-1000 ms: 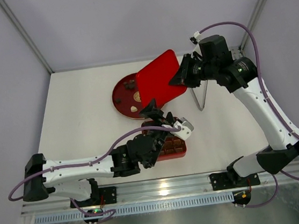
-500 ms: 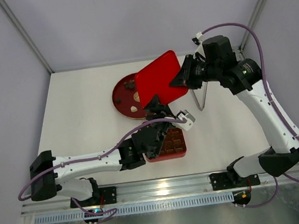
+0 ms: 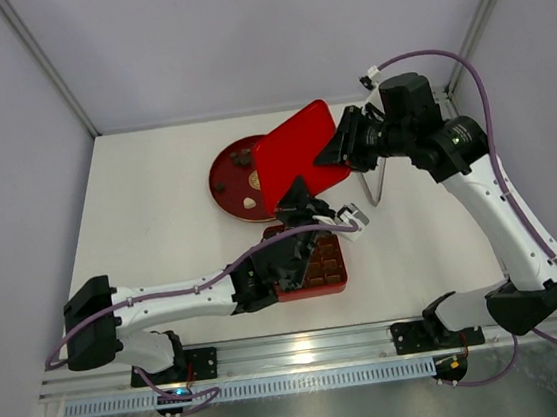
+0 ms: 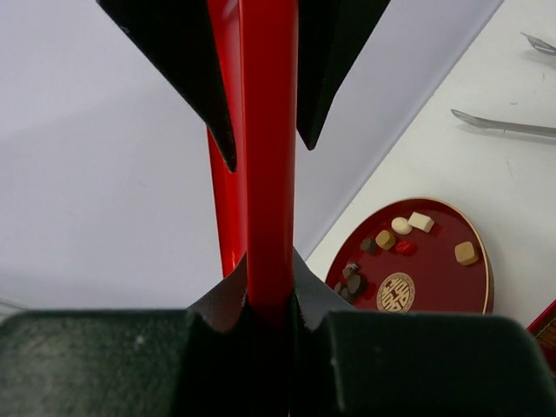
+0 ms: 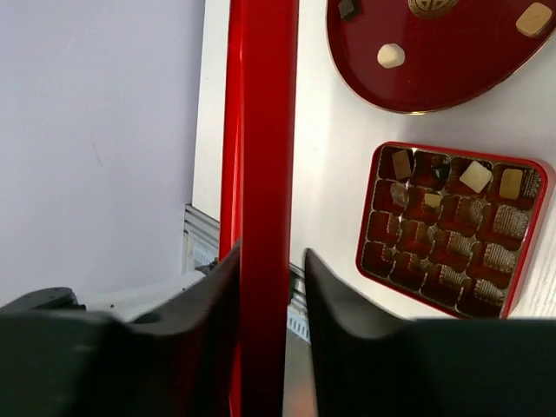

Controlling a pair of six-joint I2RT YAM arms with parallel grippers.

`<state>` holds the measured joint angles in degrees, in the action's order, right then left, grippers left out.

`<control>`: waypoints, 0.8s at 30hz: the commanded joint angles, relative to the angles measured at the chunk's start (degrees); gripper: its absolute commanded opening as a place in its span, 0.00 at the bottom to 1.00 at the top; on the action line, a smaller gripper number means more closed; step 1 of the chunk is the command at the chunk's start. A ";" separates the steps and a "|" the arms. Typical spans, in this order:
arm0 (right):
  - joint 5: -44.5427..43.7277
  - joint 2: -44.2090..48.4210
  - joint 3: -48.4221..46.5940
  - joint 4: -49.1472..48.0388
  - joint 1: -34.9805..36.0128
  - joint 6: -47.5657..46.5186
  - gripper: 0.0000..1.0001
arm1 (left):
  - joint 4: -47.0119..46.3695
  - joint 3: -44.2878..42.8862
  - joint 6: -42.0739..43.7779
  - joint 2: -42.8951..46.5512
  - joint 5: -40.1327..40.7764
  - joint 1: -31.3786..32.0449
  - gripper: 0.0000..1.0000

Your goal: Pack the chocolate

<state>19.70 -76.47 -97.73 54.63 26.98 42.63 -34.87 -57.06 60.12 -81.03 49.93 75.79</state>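
The flat red lid (image 3: pixel 297 151) hangs tilted over the table between both arms. My left gripper (image 3: pixel 296 198) is shut on its lower edge; in the left wrist view the lid (image 4: pixel 268 78) sits tight between the black jaws (image 4: pixel 268 152). My right gripper (image 3: pixel 337 148) is at the lid's right edge. In the right wrist view the lid (image 5: pixel 265 130) rests against one finger with a small gap to the other, so that gripper (image 5: pixel 271 252) stands slightly open. Chocolate pieces (image 4: pixel 401 226) lie on the round red plate (image 3: pixel 227 184). A few more chocolates (image 5: pixel 475 176) sit in the square red box (image 3: pixel 315 265).
Metal tongs (image 3: pixel 376 182) lie on the white table right of the lid, also seen as thin tongs (image 4: pixel 504 126) in the left wrist view. The left arm crosses over the box. Grey walls close in the back and sides.
My left gripper has moved sideways to the lid's lower edge and closed on it. The right gripper's jaws have eased apart on the lid, which shifted slightly down in the top view.
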 commanded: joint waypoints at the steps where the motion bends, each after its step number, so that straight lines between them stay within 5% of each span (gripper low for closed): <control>1: 0.25 2.02 0.17 -2.51 0.00 -0.97 0.41 | -7.23 -1.48 -0.08 1.66 -0.45 0.68 0.00; 3: -1.15 2.11 0.09 -3.12 0.00 -1.23 0.57 | -5.92 -1.65 -1.05 2.19 -0.62 0.85 0.00; 11: -12.04 4.30 -3.78 -6.46 -0.70 -3.69 0.84 | 12.96 -5.60 -21.38 6.93 -1.06 0.85 0.00; 19: -14.18 6.24 -2.03 -12.18 -9.74 -6.16 0.91 | 43.45 -14.04 -52.70 10.45 -10.28 -3.26 0.00; 24: -11.53 7.91 3.59 -14.82 -17.74 -9.67 0.92 | 53.94 -16.95 -75.99 14.93 -30.55 -14.24 0.00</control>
<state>7.20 -70.02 -97.01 43.18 12.12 36.51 10.63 -71.37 3.95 -70.28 33.06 67.02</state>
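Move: My left hand already grips the red lid by its near edge; the lid's middle is about 6 cm ahead, 2 right and a little above. The chocolate box lies roughly 32 cm below that hand, 3 back and 1 right; the plate is some 19 cm ahead and 9 left, on the table. From my right hand, the lid's middle is about 3 cm ahead, 6 left and 2 below, with the tongs on the table some 17 ahead and 8 right. I spread my right fingers, still around the lid's far-side edge, until they are wide open, then draw that hand right, forward and up off the lid, about 14 cm in all, gathering speed. My left hand keeps its shut grip nearly in place above the box, easing left at the end, while it rolls its left side down and tips its fingers down, some 45 degrees altogether. ##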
